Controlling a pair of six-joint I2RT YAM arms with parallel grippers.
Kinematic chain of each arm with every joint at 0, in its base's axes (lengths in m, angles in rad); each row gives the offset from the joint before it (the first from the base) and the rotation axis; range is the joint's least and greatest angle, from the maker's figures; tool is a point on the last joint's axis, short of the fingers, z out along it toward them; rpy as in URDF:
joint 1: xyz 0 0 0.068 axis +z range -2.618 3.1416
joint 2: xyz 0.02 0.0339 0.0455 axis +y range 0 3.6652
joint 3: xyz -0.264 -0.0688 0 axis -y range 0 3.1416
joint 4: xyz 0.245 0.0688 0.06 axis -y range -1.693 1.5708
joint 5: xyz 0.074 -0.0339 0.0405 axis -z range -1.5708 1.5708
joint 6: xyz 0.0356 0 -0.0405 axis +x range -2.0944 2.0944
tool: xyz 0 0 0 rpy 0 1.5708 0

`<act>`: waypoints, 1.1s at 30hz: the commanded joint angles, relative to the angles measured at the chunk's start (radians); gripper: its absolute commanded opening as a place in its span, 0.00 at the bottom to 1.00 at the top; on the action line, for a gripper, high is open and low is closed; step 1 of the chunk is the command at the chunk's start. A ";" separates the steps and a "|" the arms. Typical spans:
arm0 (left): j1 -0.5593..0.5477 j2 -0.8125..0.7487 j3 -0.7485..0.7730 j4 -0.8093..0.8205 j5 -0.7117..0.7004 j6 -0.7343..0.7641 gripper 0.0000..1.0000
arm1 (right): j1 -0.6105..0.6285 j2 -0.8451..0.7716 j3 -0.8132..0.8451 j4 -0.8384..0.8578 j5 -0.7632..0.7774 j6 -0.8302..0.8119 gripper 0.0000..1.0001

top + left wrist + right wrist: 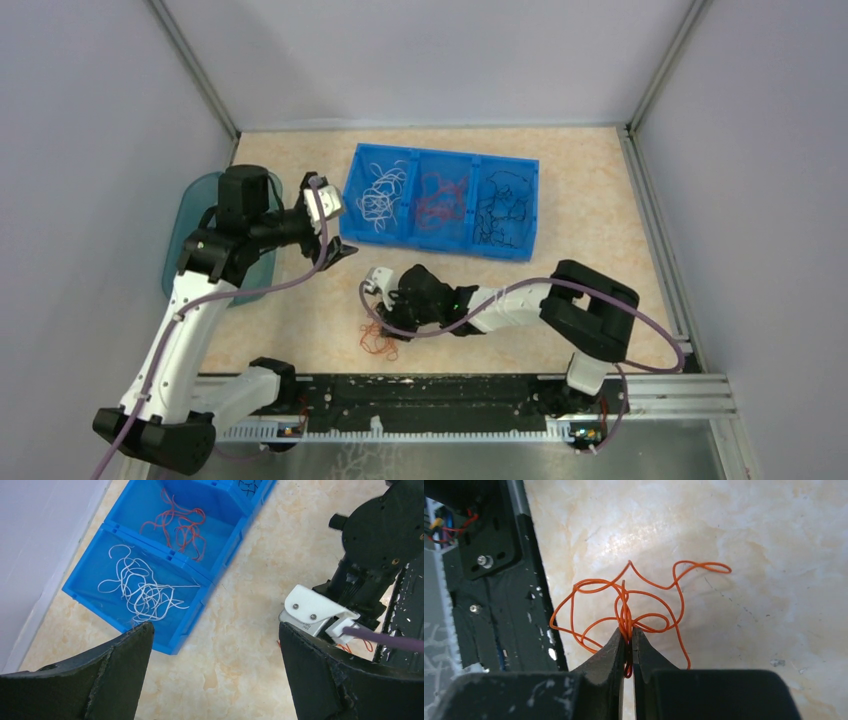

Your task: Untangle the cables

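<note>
A small tangle of red-orange cables (378, 343) lies on the table near the front rail. My right gripper (387, 322) reaches down onto it and is shut on a bunch of its strands; in the right wrist view the orange cables (626, 611) loop out from between the closed fingertips of the gripper (629, 630). My left gripper (338, 215) hovers wide open left of the blue bin, and its wrist view shows nothing between the tips of the gripper (215, 626). The bin holds white cables (142, 587), red cables (180, 522) and black cables (503, 208) in separate compartments.
The blue three-compartment bin (445, 153) stands at the back middle of the table. A teal tray (190, 225) lies at the left wall under the left arm. The black and metal front rail (499, 580) runs close beside the orange tangle.
</note>
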 commanded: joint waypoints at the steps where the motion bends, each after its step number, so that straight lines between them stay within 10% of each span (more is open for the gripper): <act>1: 0.005 -0.026 0.003 0.000 0.059 0.006 1.00 | -0.004 -0.167 -0.019 0.105 0.014 0.001 0.07; 22: 0.004 -0.104 -0.102 -0.321 0.312 0.366 1.00 | -0.135 -0.544 -0.146 0.335 0.002 0.164 0.08; 33: 0.001 -0.150 -0.154 -0.139 0.340 0.274 0.96 | -0.151 -0.590 -0.167 0.500 -0.140 0.288 0.08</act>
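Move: The orange cable lies already pinched in the right fingers at table level, about 13 cm back, 5 cm right and some 26 cm below the left gripper. That open gripper, where the cable is to go, is about 12 cm ahead, 5 cm left and 25 cm above the right hand. From the left gripper, the white cable in the bin is 19 cm ahead, 4 cm right; the red one 18 cm ahead, 18 cm right; both 26 cm below. Keep the right fingers shut on the orange cable and lift it steeply off the table, some 24 cm, drifting a little to the right and rolling the wrist up about 40 degrees until the fingers are nearly level, facing the left gripper. Meanwhile bring the left gripper back about 8 cm and slightly down, turning clockwise, jaws still wide open, no touch yet. ##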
